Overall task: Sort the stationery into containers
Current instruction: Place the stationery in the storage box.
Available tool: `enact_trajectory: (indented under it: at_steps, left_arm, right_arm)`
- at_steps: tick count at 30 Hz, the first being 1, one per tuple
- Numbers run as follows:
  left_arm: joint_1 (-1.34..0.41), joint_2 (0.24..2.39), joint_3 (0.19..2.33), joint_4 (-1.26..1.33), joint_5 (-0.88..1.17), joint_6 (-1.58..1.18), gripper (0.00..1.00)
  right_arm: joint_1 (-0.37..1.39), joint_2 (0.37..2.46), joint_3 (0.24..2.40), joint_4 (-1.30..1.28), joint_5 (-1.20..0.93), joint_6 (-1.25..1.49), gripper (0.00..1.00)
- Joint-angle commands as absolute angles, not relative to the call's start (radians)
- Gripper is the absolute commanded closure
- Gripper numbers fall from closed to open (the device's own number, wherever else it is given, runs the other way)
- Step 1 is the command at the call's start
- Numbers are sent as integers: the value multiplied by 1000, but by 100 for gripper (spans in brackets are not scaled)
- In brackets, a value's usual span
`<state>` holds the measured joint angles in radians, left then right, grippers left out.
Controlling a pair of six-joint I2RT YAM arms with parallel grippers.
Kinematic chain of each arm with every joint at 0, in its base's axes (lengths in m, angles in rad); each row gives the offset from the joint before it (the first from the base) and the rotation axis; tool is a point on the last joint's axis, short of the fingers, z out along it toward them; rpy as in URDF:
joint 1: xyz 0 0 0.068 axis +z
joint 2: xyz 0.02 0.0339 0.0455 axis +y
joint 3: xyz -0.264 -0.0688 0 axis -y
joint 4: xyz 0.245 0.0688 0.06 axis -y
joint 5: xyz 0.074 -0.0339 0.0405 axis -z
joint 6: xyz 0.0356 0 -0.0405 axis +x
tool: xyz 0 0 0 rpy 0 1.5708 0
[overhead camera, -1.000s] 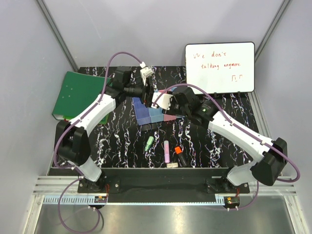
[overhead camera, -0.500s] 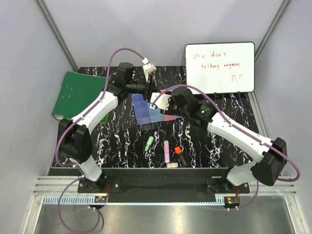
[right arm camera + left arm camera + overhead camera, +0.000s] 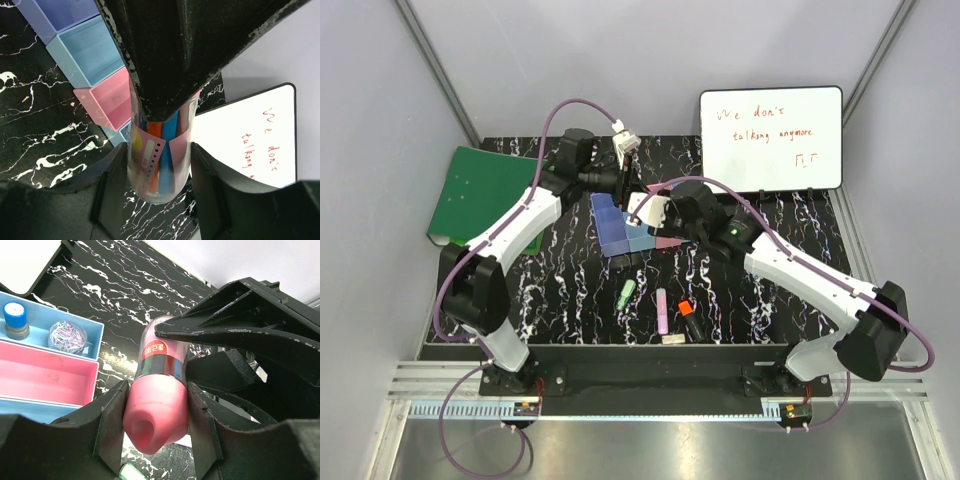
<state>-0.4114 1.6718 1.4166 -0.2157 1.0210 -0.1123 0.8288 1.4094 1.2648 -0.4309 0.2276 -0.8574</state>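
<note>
Both grippers meet over the row of containers [image 3: 620,235]. My left gripper [image 3: 157,426] is shut on the pink cap of the pink-capped tube [image 3: 159,390]. My right gripper [image 3: 159,175] is closed against the sides of the tube's clear body [image 3: 160,160], which shows orange and blue sticks inside. In the top view the left gripper [image 3: 625,185] and the right gripper [image 3: 642,208] hide the tube. The blue-capped bottle [image 3: 14,320] and the clear round jar [image 3: 67,335] sit in an end bin. The pink bin [image 3: 45,380] is empty.
A green highlighter [image 3: 626,292], a pink highlighter [image 3: 662,310], an orange-capped marker [image 3: 688,318] and a beige eraser [image 3: 673,339] lie on the near table. A green binder [image 3: 485,195] lies at the left. A whiteboard [image 3: 770,138] stands at the back right.
My right gripper has barely moved and still sits round the tube. The left wrist has turned slightly.
</note>
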Motion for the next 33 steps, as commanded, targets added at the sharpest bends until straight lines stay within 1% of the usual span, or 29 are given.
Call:
enact_trajectory:
  at_steps: [1, 2, 4, 8, 13, 17, 18, 19, 21, 27, 30, 33]
  left_arm:
    - [-419, 1646, 1450, -207, 1058, -78, 94]
    - [-419, 1643, 1453, -227, 1051, -71, 94]
    - [-419, 1637, 1451, -247, 1039, -46, 94]
    - [-419, 1621, 1444, -297, 1011, -9, 100]
    - [-417, 1612, 1457, -376, 951, 82, 100]
    - [-413, 1621, 1526, -517, 853, 202, 100]
    - [-411, 1627, 1540, -543, 832, 248, 100]
    - [-411, 1638, 1555, -584, 800, 271, 100]
    - [-408, 1646, 1588, -609, 772, 311, 100]
    - [-407, 1698, 1667, -663, 674, 368, 100]
    - [-410, 1767, 1749, -698, 626, 403, 100]
    - [-432, 1848, 1853, -730, 528, 474, 100]
  right_arm:
    - [838, 1391, 1266, -374, 241, -873, 35]
    - [838, 1396, 1266, -374, 241, -871, 29]
    - [838, 1399, 1270, -374, 235, -862, 28]
    - [838, 1404, 1279, -376, 229, -848, 23]
    - [836, 1404, 1292, -383, 235, -845, 19]
    - [835, 1382, 1290, -385, 267, -842, 17]
    - [831, 1370, 1286, -376, 275, -832, 12]
    - [830, 1362, 1282, -364, 284, -822, 3]
    - [822, 1338, 1266, -313, 313, -810, 0]
    - [764, 1310, 1256, -186, 416, -749, 0]
    - [701, 1324, 1278, -155, 488, -703, 0]
    - [658, 1333, 1285, -156, 531, -706, 0]
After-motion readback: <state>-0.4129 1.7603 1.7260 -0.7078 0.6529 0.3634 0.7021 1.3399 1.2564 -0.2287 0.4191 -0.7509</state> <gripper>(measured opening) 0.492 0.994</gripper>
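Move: Right above the storage box, both hands already hold the pink-capped bottle, the left by its pink cap and the right by its clear end. The box's middle lies some 4 cm left of the left hand, about level with it fore and aft, 23 cm below. From the left hand, the blue-capped jar is about 5 cm ahead and 5 cm right, the clip jar 6 cm right and level. The box's middle is about 5 cm left and 1 cm back of the right hand, 21 cm below. Opening wide while it stays in place, the right hand lets go of the bottle's clear end, then backs off up, right and forward, about 9 cm in all, turning some 15 degrees clockwise. The left keeps its pinch on the pink cap, sinks a little, then carries the bottle about 4 cm forward and 4 cm left above the box, tipping its fingers some 20 degrees further down. ##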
